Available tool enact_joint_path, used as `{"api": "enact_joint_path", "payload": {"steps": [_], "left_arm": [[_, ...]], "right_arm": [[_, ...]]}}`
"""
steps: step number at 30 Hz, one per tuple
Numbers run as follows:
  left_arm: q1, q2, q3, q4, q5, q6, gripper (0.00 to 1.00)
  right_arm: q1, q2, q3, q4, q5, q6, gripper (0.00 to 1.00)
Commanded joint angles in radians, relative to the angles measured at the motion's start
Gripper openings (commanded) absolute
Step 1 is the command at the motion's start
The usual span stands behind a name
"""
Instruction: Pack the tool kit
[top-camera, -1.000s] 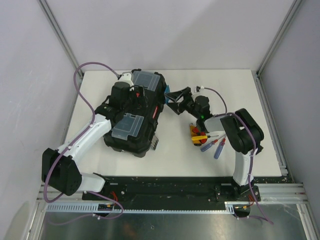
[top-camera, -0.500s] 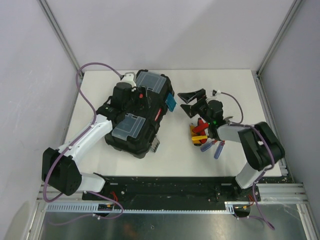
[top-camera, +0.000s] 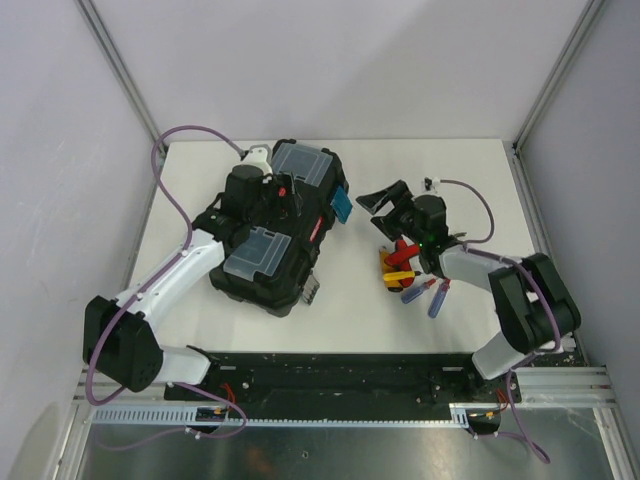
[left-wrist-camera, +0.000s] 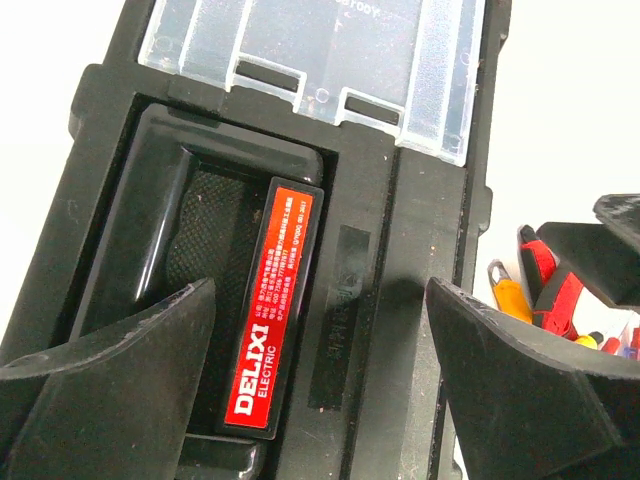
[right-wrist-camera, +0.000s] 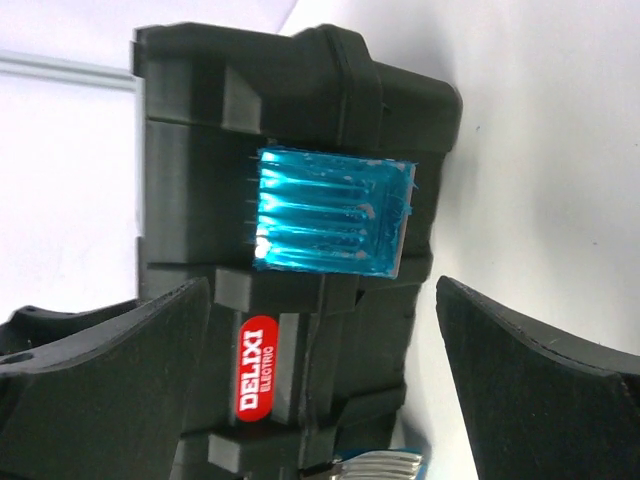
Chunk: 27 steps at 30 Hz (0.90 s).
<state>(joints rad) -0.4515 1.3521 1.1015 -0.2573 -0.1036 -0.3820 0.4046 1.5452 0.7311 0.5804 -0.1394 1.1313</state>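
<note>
The tool kit is a black toolbox (top-camera: 285, 270) lying left of centre, with two clear lid compartments (top-camera: 300, 162) and a blue latch (top-camera: 341, 205) standing out on its right side. My left gripper (top-camera: 272, 200) hovers open over the lid, its jaws astride the red-labelled handle (left-wrist-camera: 265, 320) without touching it. My right gripper (top-camera: 378, 208) is open a short way right of the box and faces the blue latch (right-wrist-camera: 330, 212), holding nothing. Red, yellow and blue-handled screwdrivers (top-camera: 412, 278) lie in a pile on the table under the right arm.
The white table (top-camera: 450, 170) ends at metal frame posts on the left and right. A cable loops from the left arm past the back left corner of the box. In the left wrist view, red and yellow tool handles (left-wrist-camera: 540, 285) show beyond the box's edge.
My right gripper has drawn back to the right from the toolbox side and spread its jaws wider. The blue latch now stands out, uncovered. The left gripper has held still.
</note>
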Motion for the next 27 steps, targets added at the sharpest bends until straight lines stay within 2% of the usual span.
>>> {"api": "enact_joint_path", "payload": {"steps": [1, 8, 22, 27], "left_arm": [[0.005, 0.021, -0.06, -0.179, 0.022, -0.004, 0.92], [0.005, 0.017, -0.065, -0.18, 0.027, 0.006, 0.92], [0.005, 0.015, -0.062, -0.179, 0.023, 0.023, 0.93], [0.005, 0.013, -0.069, -0.18, 0.025, 0.023, 0.92]], "right_arm": [[0.017, 0.108, 0.105, -0.005, -0.083, -0.083, 0.99], [0.059, 0.225, 0.243, -0.019, -0.078, -0.146, 0.99], [0.085, 0.324, 0.295, 0.02, -0.084, -0.141, 0.99], [0.088, 0.347, 0.296, 0.127, -0.124, -0.118, 0.99]]}}
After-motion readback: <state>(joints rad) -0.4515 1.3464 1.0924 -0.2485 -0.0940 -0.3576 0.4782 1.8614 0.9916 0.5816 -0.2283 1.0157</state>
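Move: The raised blue latch flap on the case is some 4 cm ahead of the open right hand, 7 cm to its left and 4 cm below. The red side label lies about 12 cm left and 4 cm back from that hand. The lower latch is some 14 cm left and 18 cm back, and the red pliers are about 10 cm right and 10 cm back, down on the table. From the left hand, the blue latch is about 13 cm right, nearly level ahead and 8 cm lower. Fingers still wide open, the right hand comes in on the blue latch until its tips stand either side of the flap; whether they touch it can't be seen. It travels about 7 cm left, sinking and reaching forward some 3 to 4 cm as well, quickly at first and then easing, while the wrist turns some 10 degrees counter-clockwise. The left hand stays put, open, over the case lid. ##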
